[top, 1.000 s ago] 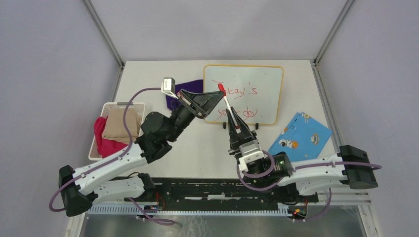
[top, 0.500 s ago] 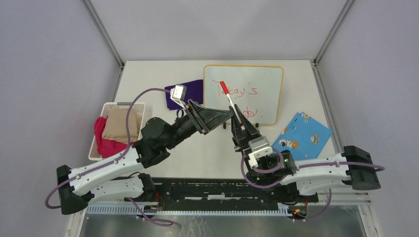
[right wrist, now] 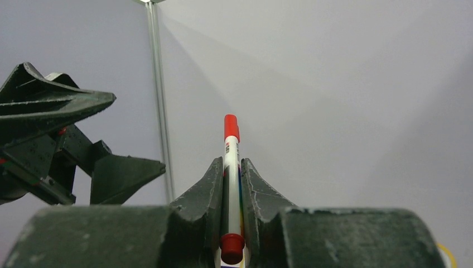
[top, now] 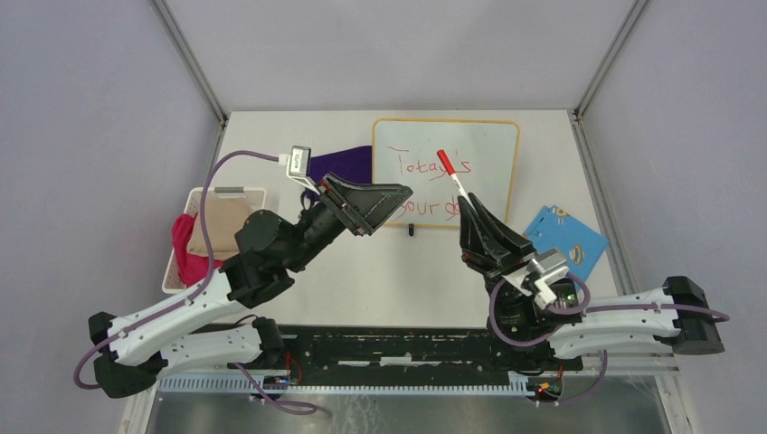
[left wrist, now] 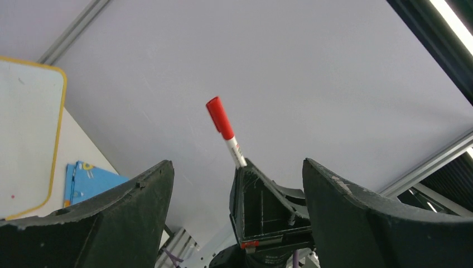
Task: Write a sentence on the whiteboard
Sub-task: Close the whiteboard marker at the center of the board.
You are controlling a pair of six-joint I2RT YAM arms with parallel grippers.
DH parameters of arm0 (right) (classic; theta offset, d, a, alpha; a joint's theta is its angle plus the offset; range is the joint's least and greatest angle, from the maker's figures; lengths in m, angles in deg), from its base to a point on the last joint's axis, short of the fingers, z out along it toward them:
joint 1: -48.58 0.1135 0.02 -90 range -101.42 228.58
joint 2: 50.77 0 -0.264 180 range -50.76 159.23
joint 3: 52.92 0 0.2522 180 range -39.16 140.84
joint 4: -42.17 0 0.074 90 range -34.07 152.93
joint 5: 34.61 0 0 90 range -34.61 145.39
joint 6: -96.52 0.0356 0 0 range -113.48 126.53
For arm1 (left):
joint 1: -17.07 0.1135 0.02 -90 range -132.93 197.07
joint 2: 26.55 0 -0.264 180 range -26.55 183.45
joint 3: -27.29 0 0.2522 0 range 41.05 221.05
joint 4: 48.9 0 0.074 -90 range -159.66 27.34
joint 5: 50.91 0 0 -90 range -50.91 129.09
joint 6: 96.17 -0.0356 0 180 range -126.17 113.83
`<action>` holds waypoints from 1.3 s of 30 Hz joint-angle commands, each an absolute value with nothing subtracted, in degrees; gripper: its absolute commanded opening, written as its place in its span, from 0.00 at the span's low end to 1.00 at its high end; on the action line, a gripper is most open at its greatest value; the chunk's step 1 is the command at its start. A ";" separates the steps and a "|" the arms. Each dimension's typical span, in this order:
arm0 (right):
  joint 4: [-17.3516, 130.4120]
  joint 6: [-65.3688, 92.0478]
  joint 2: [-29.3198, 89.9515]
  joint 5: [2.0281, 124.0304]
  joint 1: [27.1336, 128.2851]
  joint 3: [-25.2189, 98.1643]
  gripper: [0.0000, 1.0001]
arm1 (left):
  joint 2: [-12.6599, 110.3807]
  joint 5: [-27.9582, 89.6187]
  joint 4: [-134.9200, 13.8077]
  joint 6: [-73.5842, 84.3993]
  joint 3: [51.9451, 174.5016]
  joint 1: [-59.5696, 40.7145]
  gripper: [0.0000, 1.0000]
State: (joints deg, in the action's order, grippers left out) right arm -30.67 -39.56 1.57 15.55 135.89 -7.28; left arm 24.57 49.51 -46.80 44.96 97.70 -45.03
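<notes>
The whiteboard stands upright at the back of the table, and its orange-framed corner also shows in the left wrist view. The sentence is in red marker on two lines; my right gripper hides the end of the lower line. My right gripper is shut on a white marker that points up and away, its red cap on top. My left gripper hangs open and empty, left of the marker and apart from it.
A white basket holding pink and tan cloths stands at the left. A purple cloth lies beside the whiteboard. A blue patterned sheet lies at the right. Metal frame posts rise at both back corners of the table.
My left gripper opened, let go of the marker's red cap and drew back to the left. My right arm swung right and lifted, carrying the marker off the board's left part.
</notes>
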 commanded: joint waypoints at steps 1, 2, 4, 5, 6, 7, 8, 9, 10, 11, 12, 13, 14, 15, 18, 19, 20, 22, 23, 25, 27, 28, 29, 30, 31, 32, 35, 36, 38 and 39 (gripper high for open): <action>-27.46 -32.26 -1.60 18.76 135.77 -8.63 0.00 | 26.76 50.03 -46.20 37.16 103.53 -44.76 0.90; -26.57 -31.36 -2.10 19.47 135.78 -8.74 0.00 | 27.62 49.69 -46.33 37.27 104.47 -44.64 0.90; -25.46 -30.14 -2.85 20.46 135.82 -8.97 0.00 | 29.57 48.18 -46.49 37.96 105.96 -44.47 0.90; -25.10 -29.74 -3.12 20.86 135.77 -9.01 0.00 | 30.60 47.08 -46.28 38.54 106.62 -44.29 0.90; -24.78 -29.46 -3.30 21.09 135.80 -9.01 0.00 | 31.38 45.96 -45.71 39.17 107.00 -44.13 0.89; -24.67 -29.29 -3.50 21.11 135.77 -9.01 0.00 | 32.26 44.68 -45.15 39.97 107.40 -43.97 0.89; -24.62 -29.12 -3.62 21.09 135.78 -9.15 0.00 | 33.13 43.62 -44.68 40.73 107.74 -43.79 0.88; -24.51 -28.98 -3.80 21.08 135.77 -9.19 0.00 | 33.80 42.64 -44.37 41.43 108.17 -43.45 0.88; -24.28 -28.86 -3.94 21.23 135.77 -9.19 0.00 | 34.60 41.61 -44.26 42.20 108.60 -43.08 0.87; -24.12 -28.65 -4.01 21.27 135.80 -9.19 0.00 | 35.18 40.70 -44.17 42.84 108.98 -42.79 0.86; -23.93 -28.55 -4.05 21.24 135.79 -9.14 0.00 | 35.84 39.80 -43.87 43.59 109.26 -42.35 0.86; -23.76 -28.55 -4.18 21.36 135.80 -9.10 0.00 | 36.43 39.38 -43.51 44.29 109.26 -41.96 0.85; -23.54 -28.58 -4.14 21.33 135.74 -9.02 0.00 | 36.59 39.36 -43.09 44.95 109.14 -41.57 0.84; -23.37 -28.60 -4.19 21.37 135.79 -8.97 0.00 | 36.83 38.26 -42.53 45.57 108.87 -41.17 0.84; -22.65 -28.37 -4.38 21.44 135.70 -8.84 0.00 | 36.90 37.20 -40.90 47.03 108.21 -40.15 0.83; -22.56 -28.37 -4.48 21.54 135.77 -8.84 0.00 | 36.99 37.02 -40.65 47.35 108.19 -39.95 0.82; -22.47 -28.38 -4.53 21.55 135.77 -8.75 0.00 | 37.11 36.77 -40.34 47.54 108.20 -39.66 0.81; -22.31 -28.39 -4.41 21.61 135.77 -8.66 0.00 | 37.50 36.11 -39.96 48.31 108.41 -39.09 0.79; -22.21 -28.35 -4.37 21.56 135.79 -8.60 0.00 | 37.63 35.58 -39.67 48.56 108.50 -38.76 0.77; -22.10 -28.37 -4.33 21.32 135.77 -8.44 0.00 | 37.83 34.68 -39.04 49.33 108.47 -38.30 0.73; -22.16 -28.58 -4.16 21.06 135.78 -8.30 0.00 | 37.96 34.06 -38.62 49.95 108.26 -37.92 0.70; -22.11 -28.66 -4.06 20.95 135.78 -8.25 0.00 | 38.06 33.74 -38.35 50.17 108.17 -37.93 0.68; -22.11 -28.73 -4.09 20.89 135.77 -8.18 0.00 | 38.01 33.47 -38.01 50.31 107.93 -37.87 0.67; -22.11 -28.87 -3.93 20.69 135.73 -8.14 0.00 | 37.97 33.26 -37.64 50.48 107.67 -37.86 0.65; -22.19 -28.93 -3.84 20.60 135.79 -8.06 0.00 | 37.97 33.14 -37.39 50.63 107.53 -37.86 0.64; -22.20 -28.91 -3.83 20.52 135.72 -8.05 0.00 | 37.92 33.05 -37.33 50.73 107.43 -37.86 0.62; -22.29 -28.97 -3.45 20.14 135.76 -7.86 0.00 | 38.19 32.58 -37.22 51.15 107.41 -37.86 0.55; -22.44 -28.90 -3.40 20.10 135.82 -7.81 0.00 | 38.29 32.31 -37.11 51.32 107.41 -37.86 0.53; -22.62 -28.93 -3.17 19.84 135.81 -7.87 0.00 | 38.51 31.80 -36.71 51.84 107.20 -37.86 0.50; -22.64 -28.93 -3.14 19.80 135.77 -7.86 0.00 | 38.53 31.65 -36.51 52.00 107.03 -37.86 0.48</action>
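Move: The red cap end of the upright marker is about 6 cm ahead of the left hand, 8 cm to its right and 2 cm above. The right hand grips the marker; the cap is some 5 cm ahead, 2 cm left and 6 cm above it, with the open left gripper 10 cm left, 1 cm back and 4 cm above. The whiteboard lies far below, about 28 cm ahead of the left hand and 15 cm right. Left hand goes about 5 cm right and slightly forward towards the cap, half-closing; right hand keeps the marker. ##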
